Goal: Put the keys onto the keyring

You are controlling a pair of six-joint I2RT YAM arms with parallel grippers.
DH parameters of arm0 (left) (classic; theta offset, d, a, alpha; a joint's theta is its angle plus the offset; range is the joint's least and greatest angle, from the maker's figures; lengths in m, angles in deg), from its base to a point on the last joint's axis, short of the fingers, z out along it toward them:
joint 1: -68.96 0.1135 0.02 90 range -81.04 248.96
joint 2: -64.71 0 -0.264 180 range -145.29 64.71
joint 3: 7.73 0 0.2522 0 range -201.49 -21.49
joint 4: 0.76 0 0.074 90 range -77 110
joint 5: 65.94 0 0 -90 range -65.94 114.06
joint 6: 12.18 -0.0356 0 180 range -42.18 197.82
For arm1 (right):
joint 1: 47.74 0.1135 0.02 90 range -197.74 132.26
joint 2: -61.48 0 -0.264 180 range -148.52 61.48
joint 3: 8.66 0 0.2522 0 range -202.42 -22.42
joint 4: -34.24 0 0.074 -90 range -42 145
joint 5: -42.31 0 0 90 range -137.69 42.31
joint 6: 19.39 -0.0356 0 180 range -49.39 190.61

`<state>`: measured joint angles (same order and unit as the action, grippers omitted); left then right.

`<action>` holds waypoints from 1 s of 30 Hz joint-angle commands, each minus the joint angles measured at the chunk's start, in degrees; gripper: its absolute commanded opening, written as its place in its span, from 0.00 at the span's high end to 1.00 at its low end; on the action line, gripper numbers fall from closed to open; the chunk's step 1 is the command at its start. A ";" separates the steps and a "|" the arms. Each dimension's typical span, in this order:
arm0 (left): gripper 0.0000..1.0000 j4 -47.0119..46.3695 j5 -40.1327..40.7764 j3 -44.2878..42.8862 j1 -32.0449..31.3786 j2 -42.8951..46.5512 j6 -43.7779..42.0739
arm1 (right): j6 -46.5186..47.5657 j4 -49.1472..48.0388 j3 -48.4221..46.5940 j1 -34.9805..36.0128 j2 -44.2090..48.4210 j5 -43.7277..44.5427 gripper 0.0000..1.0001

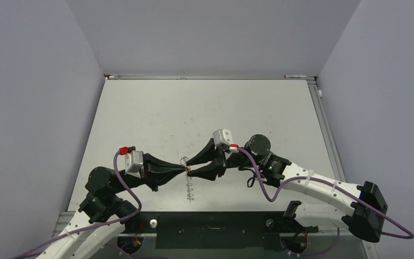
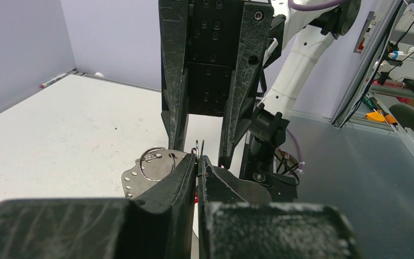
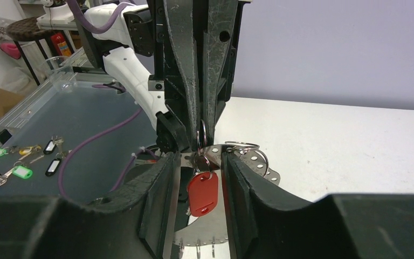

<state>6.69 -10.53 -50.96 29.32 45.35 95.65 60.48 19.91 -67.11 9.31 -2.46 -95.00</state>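
Note:
The keyring point(image 3: 250, 162) is a silvery metal plate with holes round its rim and thin split rings through them; in the top view it point(image 1: 190, 190) hangs between the fingertips of both grippers. My left gripper point(image 2: 199, 161) is shut on one thin upright ring of it. A key with a red plastic tag point(image 3: 202, 193) hangs from that ring. My right gripper point(image 3: 200, 157) is open, one finger on each side of the red tag, not touching it. The two grippers meet tip to tip at mid-table point(image 1: 187, 170).
Several spare keys with coloured tags point(image 3: 19, 172) lie on the dark surface off the table's near side. The black base strip point(image 1: 210, 229) runs along the near edge. Grey walls close in the table on three sides.

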 commanded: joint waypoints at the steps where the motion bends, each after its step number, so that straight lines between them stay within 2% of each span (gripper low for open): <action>1: 1.00 -4.15 -0.52 -0.41 0.36 -0.31 0.54 | -0.58 -5.66 -1.96 0.27 1.31 -1.91 0.65; 6: 1.00 -4.24 -0.57 -0.41 0.36 -0.31 0.59 | -0.85 -5.80 -2.50 0.28 0.39 -2.04 0.69; 12: 1.00 -4.29 -0.57 -0.41 0.42 -0.34 0.56 | -0.92 -5.92 -2.77 0.40 -0.43 -2.09 0.79; 23: 1.00 -4.33 -0.57 -0.32 0.44 -0.36 0.58 | -0.50 -5.46 -3.12 0.49 -1.59 -2.06 0.76; 25: 1.00 -4.32 -0.57 -0.32 0.50 -0.40 0.63 | -0.30 -5.48 -3.13 0.51 -1.75 -2.25 0.81; 27: 1.00 -4.33 -0.64 -0.32 0.53 -0.34 0.63 | -0.12 -5.33 -3.04 0.43 -1.93 -2.13 0.93; 30: 1.00 -4.33 -0.55 -0.32 0.53 -0.47 0.63 | 1.13 -4.27 -3.14 0.55 -1.90 -2.21 0.95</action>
<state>6.67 -10.79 -50.85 29.69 45.16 95.67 59.59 17.96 -67.48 9.31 -3.46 -95.29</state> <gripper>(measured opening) 0.007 0.071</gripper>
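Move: The red-tagged key hangs between the right hand's parted fingers, about 2 cm below its hand point. The left hand's closed tips are some 2 cm left of the right hand point and 1 cm farther out; the keyring plate's big loop is about 2 cm left and 3 cm ahead of it. From the left hand, the red-tagged key lies about 1 cm back, 2 cm right and 3 cm down. Nearly in place, rising about half a centimetre, the right hand closes onto the red-tagged key beside the left's pinch. ##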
